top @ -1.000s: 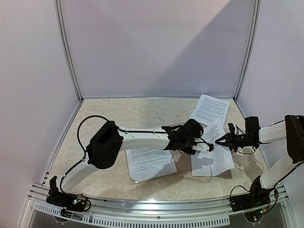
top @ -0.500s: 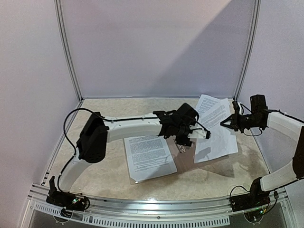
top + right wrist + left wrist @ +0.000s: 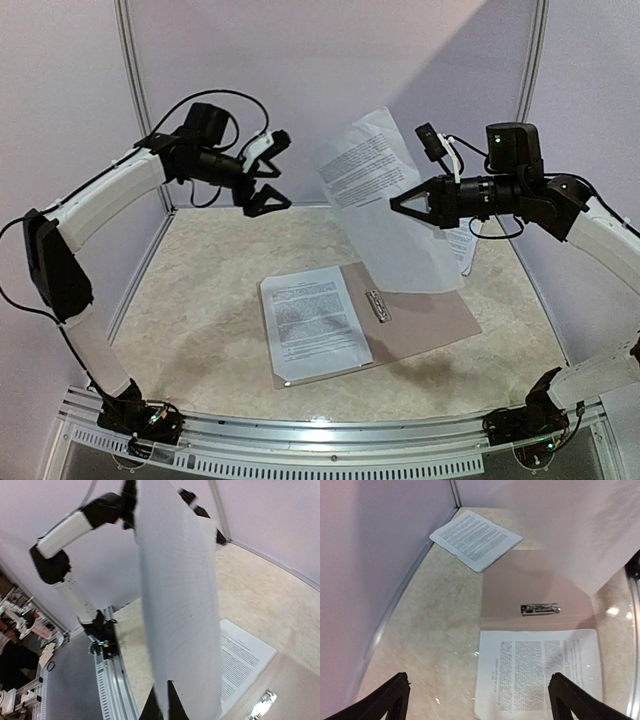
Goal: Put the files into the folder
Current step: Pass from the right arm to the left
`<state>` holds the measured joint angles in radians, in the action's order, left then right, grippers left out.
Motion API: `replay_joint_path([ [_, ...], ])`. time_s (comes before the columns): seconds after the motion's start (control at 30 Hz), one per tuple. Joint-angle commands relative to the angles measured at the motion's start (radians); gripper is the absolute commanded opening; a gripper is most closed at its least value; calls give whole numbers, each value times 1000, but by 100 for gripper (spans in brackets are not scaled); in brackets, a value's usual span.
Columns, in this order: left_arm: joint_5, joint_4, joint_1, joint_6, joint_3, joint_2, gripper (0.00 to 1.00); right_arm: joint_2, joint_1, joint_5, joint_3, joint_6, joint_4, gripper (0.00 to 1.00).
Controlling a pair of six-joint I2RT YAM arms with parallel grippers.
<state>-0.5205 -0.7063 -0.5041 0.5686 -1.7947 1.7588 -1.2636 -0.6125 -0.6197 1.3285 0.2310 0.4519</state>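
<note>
The folder (image 3: 425, 318) lies open in the middle of the table, tan half to the right, with a metal clip (image 3: 378, 305) at its spine. One printed file (image 3: 312, 322) rests flat on its clear left half. My right gripper (image 3: 396, 204) is shut on the edge of another file (image 3: 385, 210), which hangs high above the folder. In the right wrist view this sheet (image 3: 180, 595) stands up from the closed gripper (image 3: 168, 700). My left gripper (image 3: 278, 172) is raised at the back left, open and holding nothing. Its view looks down past the gripper (image 3: 479, 679) onto the file in the folder (image 3: 540, 675).
More files (image 3: 475, 540) lie in a small stack by the back right corner, partly hidden behind the right arm (image 3: 560, 205) in the top view. Walls enclose the table on three sides, and a metal rail (image 3: 330, 440) runs along the near edge.
My left arm swung up from over the folder to the back left and its gripper opened. My right gripper lifted its file off the table, high above the folder.
</note>
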Motion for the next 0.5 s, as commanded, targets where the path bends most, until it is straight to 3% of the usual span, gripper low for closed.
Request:
replay_joint_path([
  [0.0,-283,16,32,-85,237,-201,99,-49,-37,-109,17,54,-305,0],
  [0.2,-417,75,32,-166,340,-363,100,-119,-65,-159,12,178,-587,0],
  [0.33,-507,95,30,-189,366,-393,100,-149,-77,-162,13,220,-655,0],
  [0.47,-485,208,9,-289,383,-390,100,-156,-80,-166,13,242,-681,0],
])
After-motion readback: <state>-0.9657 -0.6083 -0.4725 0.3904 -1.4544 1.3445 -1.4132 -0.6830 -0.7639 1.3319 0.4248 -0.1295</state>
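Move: The held sheet's middle is about 4 cm left of the shut right fingers and slightly below; they carry it towards the open left gripper, some 18 cm to their left, 11 cm ahead and 5 cm lower. From the left hand the sheet's middle lies about 14 cm right, 10 cm back and 3 cm above. Down on the table, roughly 29 cm below the left hand, the filed page is 7 cm back and 6 cm right, the folder clip 3 cm back and 20 cm right. The sheet, still pinched in the right fingers, is carried up and left by some 6 cm each towards the left gripper, the right wrist tipping its fingers up by about 20 degrees to level. The left hand draws back about 14 cm, dips a little and then rises about 7 cm overall, fingers staying wide open and swinging round to point right and nearly level at the sheet's free edge. ##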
